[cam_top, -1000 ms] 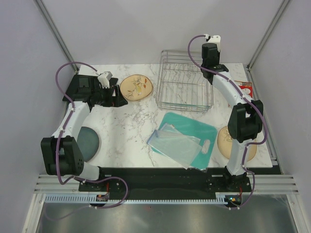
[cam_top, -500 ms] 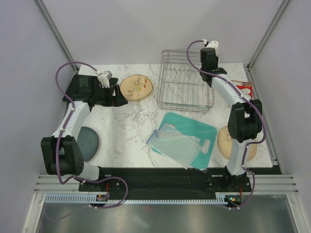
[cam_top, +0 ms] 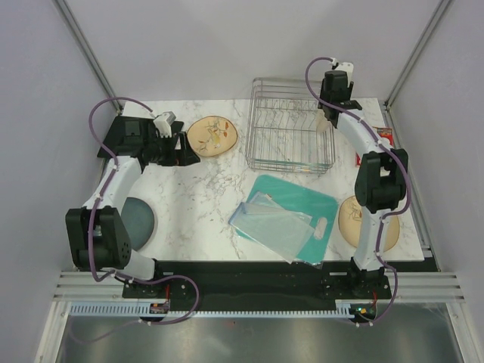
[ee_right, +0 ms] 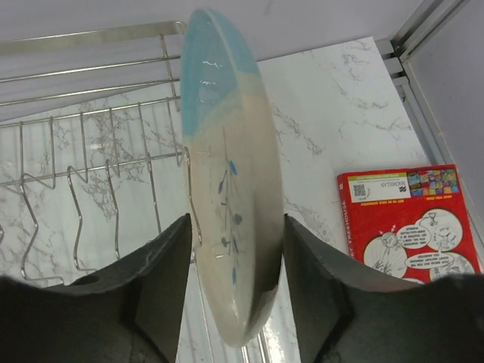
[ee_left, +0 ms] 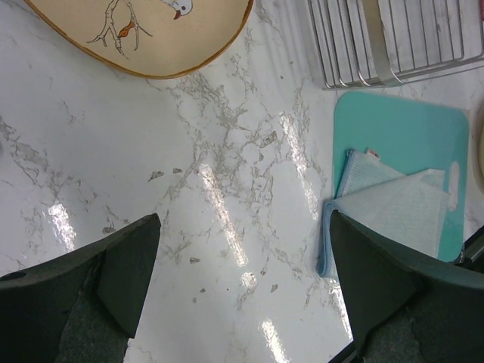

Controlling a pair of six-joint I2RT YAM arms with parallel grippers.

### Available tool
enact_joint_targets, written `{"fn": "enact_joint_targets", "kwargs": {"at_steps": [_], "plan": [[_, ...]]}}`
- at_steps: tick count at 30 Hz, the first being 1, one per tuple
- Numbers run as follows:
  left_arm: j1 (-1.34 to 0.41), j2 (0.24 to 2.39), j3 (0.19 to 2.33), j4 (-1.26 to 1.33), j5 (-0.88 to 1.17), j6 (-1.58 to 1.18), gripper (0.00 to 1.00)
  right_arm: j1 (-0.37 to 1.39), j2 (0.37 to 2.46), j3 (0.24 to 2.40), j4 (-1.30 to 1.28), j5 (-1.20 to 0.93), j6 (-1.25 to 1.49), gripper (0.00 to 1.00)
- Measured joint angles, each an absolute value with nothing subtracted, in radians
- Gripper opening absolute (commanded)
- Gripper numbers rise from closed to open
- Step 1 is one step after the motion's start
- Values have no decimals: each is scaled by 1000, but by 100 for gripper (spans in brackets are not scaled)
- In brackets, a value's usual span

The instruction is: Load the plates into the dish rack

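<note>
My right gripper (ee_right: 236,223) is opening around the cream-and-light-blue plate (ee_right: 227,151), which is on edge at the right end of the dish rack (ee_right: 91,35). In the top view the right gripper (cam_top: 330,115) is at the rack's (cam_top: 290,136) far right corner. My left gripper (ee_left: 243,227) is open and empty over bare marble, just right of the black mat (cam_top: 132,134) in the top view (cam_top: 185,147). A tan sprig plate (cam_top: 212,136) lies flat beside it, also in the left wrist view (ee_left: 151,30). A second tan plate (cam_top: 368,227) lies under the right arm. The dark grey-blue plate (cam_top: 138,221) lies at the left.
A teal cutting board (cam_top: 302,208) with a light blue cloth (cam_top: 272,227) on it lies at the middle front. A red-and-white card (ee_right: 408,212) lies right of the rack. The booth's walls stand close behind the rack.
My right gripper has come down at the right end of the rack with the plate in it. The left arm has not moved.
</note>
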State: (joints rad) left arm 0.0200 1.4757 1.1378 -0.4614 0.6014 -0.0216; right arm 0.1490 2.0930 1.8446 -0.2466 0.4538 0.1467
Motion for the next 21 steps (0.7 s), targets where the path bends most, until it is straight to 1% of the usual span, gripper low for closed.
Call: {"fn": "enact_joint_targets", "kwargs": {"at_steps": [2,5,8,9,12,14,18,21], "plan": [[20,1501,1143,-454,580,-45,98,143,2089,1845,-248,439,157,68],[19,1597,1199,-448,526,-92,93,147,2066,1837,-256,425,170,71],[18,1762,1333,-437,480,-132,89,160,2002,1808,-270,415,177,72],[19,1816,1380,-427,466,-143,84,169,1970,1794,-271,412,177,71],[22,1948,1509,-423,443,-171,78,201,1857,1752,-271,393,178,72],[23,2028,1597,-414,440,-183,76,220,1789,1734,-270,374,182,73],[23,2131,1694,-405,418,-191,71,236,1713,1720,-274,346,207,74],[23,2178,1717,-404,393,-192,66,236,1689,1699,-285,326,225,74]]}}
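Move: The bird plate lies about 21 cm ahead of the left hand, 5 cm to its right and 16 cm below; the black board is some 25 cm left of that plate, about level with it. At the right hand, the blue-and-white plate stands upright between the parted fingers, its middle roughly 4 cm ahead, 2 cm left and 7 cm below. The dish rack's centre is about 14 cm left, level fore and aft and 13 cm down; the red book is 13 cm right, 7 cm back, 19 cm down. The left hand swings forward about 17 cm while sinking nearly 10 cm, and a little left, to the near-left rim of the bird plate, turning some 15 degrees counter-clockwise and partly narrowing its fingers, with the last stretch mostly downward. Meanwhile the right hand opens wider around the blue-and-white plate's rim, then draws clear of it and the rack, up about 14 cm, back 8 cm and left 6 cm, tipping its fingers upward and easing to a stop. ##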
